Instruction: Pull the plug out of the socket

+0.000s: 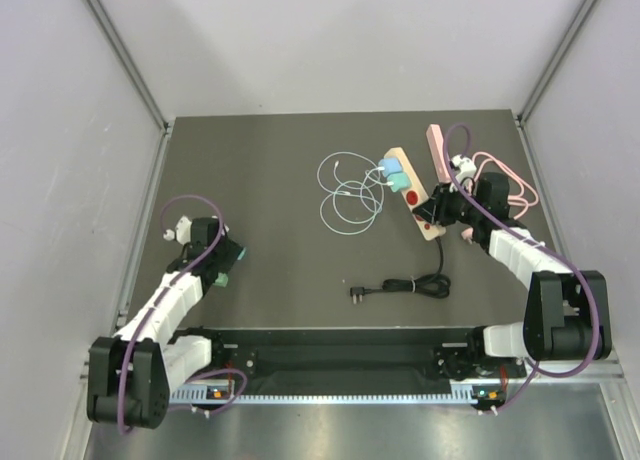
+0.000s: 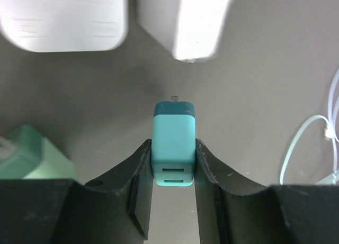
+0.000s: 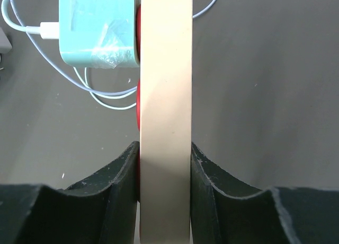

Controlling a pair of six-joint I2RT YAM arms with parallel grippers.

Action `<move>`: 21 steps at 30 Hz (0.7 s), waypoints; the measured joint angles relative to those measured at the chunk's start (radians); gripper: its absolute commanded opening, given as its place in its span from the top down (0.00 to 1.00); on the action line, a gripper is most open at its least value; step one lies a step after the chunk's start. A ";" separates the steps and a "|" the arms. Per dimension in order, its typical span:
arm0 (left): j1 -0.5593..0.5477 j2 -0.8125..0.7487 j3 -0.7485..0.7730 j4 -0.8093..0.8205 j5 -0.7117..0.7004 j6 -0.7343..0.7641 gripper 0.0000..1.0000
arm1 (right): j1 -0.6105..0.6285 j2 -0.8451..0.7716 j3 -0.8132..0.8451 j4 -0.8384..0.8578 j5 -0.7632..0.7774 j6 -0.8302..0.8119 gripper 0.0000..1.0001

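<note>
My left gripper (image 2: 174,151) is shut on a teal charger plug (image 2: 174,138). Its metal prong shows at the far end, and it is held free at the table's left side (image 1: 228,253), far from the strip. My right gripper (image 3: 164,148) is shut on the beige power strip (image 3: 164,95) near its front end (image 1: 440,218). A light-blue charger (image 3: 98,26) with a white cable (image 3: 32,29) sits plugged into the strip. In the top view the light-blue charger (image 1: 392,166) and a green plug (image 1: 401,181) sit on the strip (image 1: 418,202).
A mint-green plug (image 2: 26,156) lies by my left gripper. White cable loops (image 1: 348,195) lie left of the strip. A pink power strip (image 1: 437,145) with a pink plug (image 1: 462,165) and pink cord sits behind it. A black cable (image 1: 405,286) lies in front.
</note>
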 measured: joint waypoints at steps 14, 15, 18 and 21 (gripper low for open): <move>0.031 0.029 0.021 -0.097 -0.131 -0.005 0.21 | -0.033 0.000 0.000 0.000 -0.017 0.007 1.00; 0.033 0.032 0.027 -0.103 -0.135 -0.003 0.17 | -0.033 0.000 0.000 0.000 -0.017 0.008 1.00; 0.035 0.033 0.050 -0.124 -0.149 0.004 0.10 | -0.033 0.000 0.000 0.000 -0.018 0.007 1.00; 0.035 0.023 0.073 -0.135 -0.150 0.023 0.06 | -0.033 0.000 0.000 0.000 -0.018 0.008 1.00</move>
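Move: The teal plug is already pinched in the left fingers, low over the table. The green plug beside which it goes lies about 5 cm left of that hand, 5 cm back and 2 cm below. From the same hand, the white box adapter stands some 7 cm left and 8 cm ahead, the flat white adapter roughly 11 cm left and 1 cm ahead, both about 2 cm below. From the right hand the green plug lies some 55 cm left, 13 cm back and 10 cm lower. The teal plug is carried about 3 cm to the left, sinking and drawing back a little over 1 cm, towards the green plug. The left fingers then spread from their pinch to nearly wide open and let go of it, while the hand still eases left, then lifts about 1.5 cm, the wrist turning some 10 degrees in all. The left finger comes against the green plug. ##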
